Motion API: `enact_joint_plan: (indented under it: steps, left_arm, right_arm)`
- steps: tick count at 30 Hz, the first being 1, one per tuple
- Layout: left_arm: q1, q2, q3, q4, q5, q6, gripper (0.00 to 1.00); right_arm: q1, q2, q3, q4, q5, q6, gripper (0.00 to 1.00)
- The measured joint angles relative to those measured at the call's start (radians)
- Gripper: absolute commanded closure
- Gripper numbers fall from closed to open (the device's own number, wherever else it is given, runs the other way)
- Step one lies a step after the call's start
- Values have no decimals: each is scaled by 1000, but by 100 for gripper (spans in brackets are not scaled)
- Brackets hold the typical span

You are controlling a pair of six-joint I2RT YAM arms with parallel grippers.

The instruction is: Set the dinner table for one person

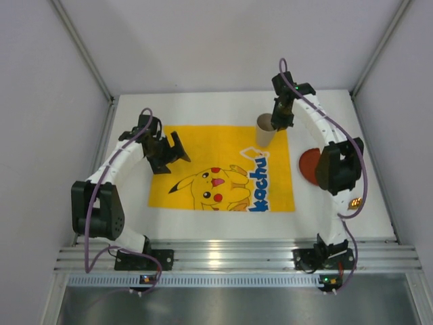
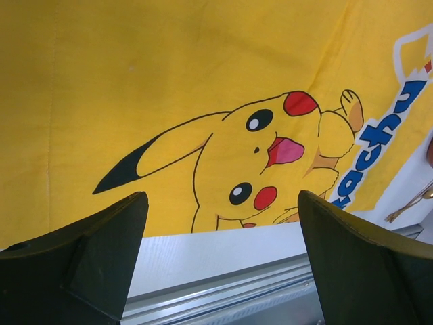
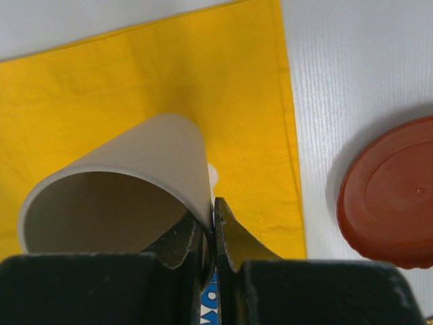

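The white dinner table (image 1: 203,227) carries a yellow Pikachu mat (image 1: 203,145). My right gripper (image 1: 281,122) is shut on the rim of a beige paper cup (image 1: 264,131), one finger inside and one outside, at the mat's far right corner. The right wrist view shows the cup (image 3: 122,183) pinched at its wall over the mat (image 3: 135,74). A red-brown plate (image 1: 309,166) lies on the table right of the mat; it shows in the right wrist view (image 3: 392,196) too. My left gripper (image 1: 177,150) is open and empty over the mat's left part, jaws wide apart above the mat (image 2: 135,81).
A silver aluminium rail (image 1: 230,257) runs along the table's near edge and shows in the left wrist view (image 2: 223,298). A thin golden utensil (image 2: 409,203) lies at the right edge of the left wrist view. Grey walls enclose the table on three sides.
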Motion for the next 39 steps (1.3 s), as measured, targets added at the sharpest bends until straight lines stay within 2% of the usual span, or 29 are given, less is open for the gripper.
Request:
enact_joint_plan:
  steps: [10, 12, 13, 14, 17, 20, 26, 30, 35, 39]
  left_arm:
    - [0, 0, 0, -1, 0, 21, 3]
    - [0, 0, 0, 0, 3, 24, 3]
    - [0, 0, 0, -1, 5, 24, 2]
    - [0, 0, 0, 0, 8, 24, 2]
    - [-3, 0, 0, 0, 20, 25, 2]
    - [-28, 0, 6, 1, 18, 29, 2]
    - [-171, 26, 98, 18, 23, 32, 2]
    - [-330, 111, 218, 64, 29, 31, 2]
    - [-544, 378, 504, 107, 37, 21, 2]
    - [-663, 616, 772, 79, 13, 7, 4]
  right_arm:
    - [-2, 70, -14, 27, 64, 8, 100]
    - [3, 70, -24, 37, 73, 8, 88]
    - [5, 67, -27, 40, 75, 9, 78]
    - [5, 64, -32, 47, 75, 10, 57]
    - [8, 53, -45, 50, 76, 6, 27]
    - [9, 28, -43, 44, 76, -2, 17]
    - [-1, -72, 51, -8, 90, -12, 16]
    - [-31, -256, 42, -40, 105, -11, 16]
    - [-92, -590, -111, -87, 151, -6, 11]
    - [-132, -829, -361, -99, 164, 16, 13]
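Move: The right hand already holds the cup by its right rim, the cup's middle about 3 cm to its left and 5 cm below. Its landing spot on the yellow cloth's far right part is some 14 cm down, 3 cm left and 1 cm ahead; the plate lies about 19 cm right and 7 cm back. From the open left hand, the plate is roughly 48 cm right and 5 cm ahead, the cup 27 cm right and 13 cm ahead. Still pinching the rim, the right hand sets the cup down on the cloth, sinking about 3.5 cm, opens its fingers wide and comes free, then climbs some 20 cm while swinging back and to the right. As it clears, the left hand sweeps about 32 cm right towards the plate, passing on the near side of the cup with fingers still wide open and turning some 40 degrees clockwise. ##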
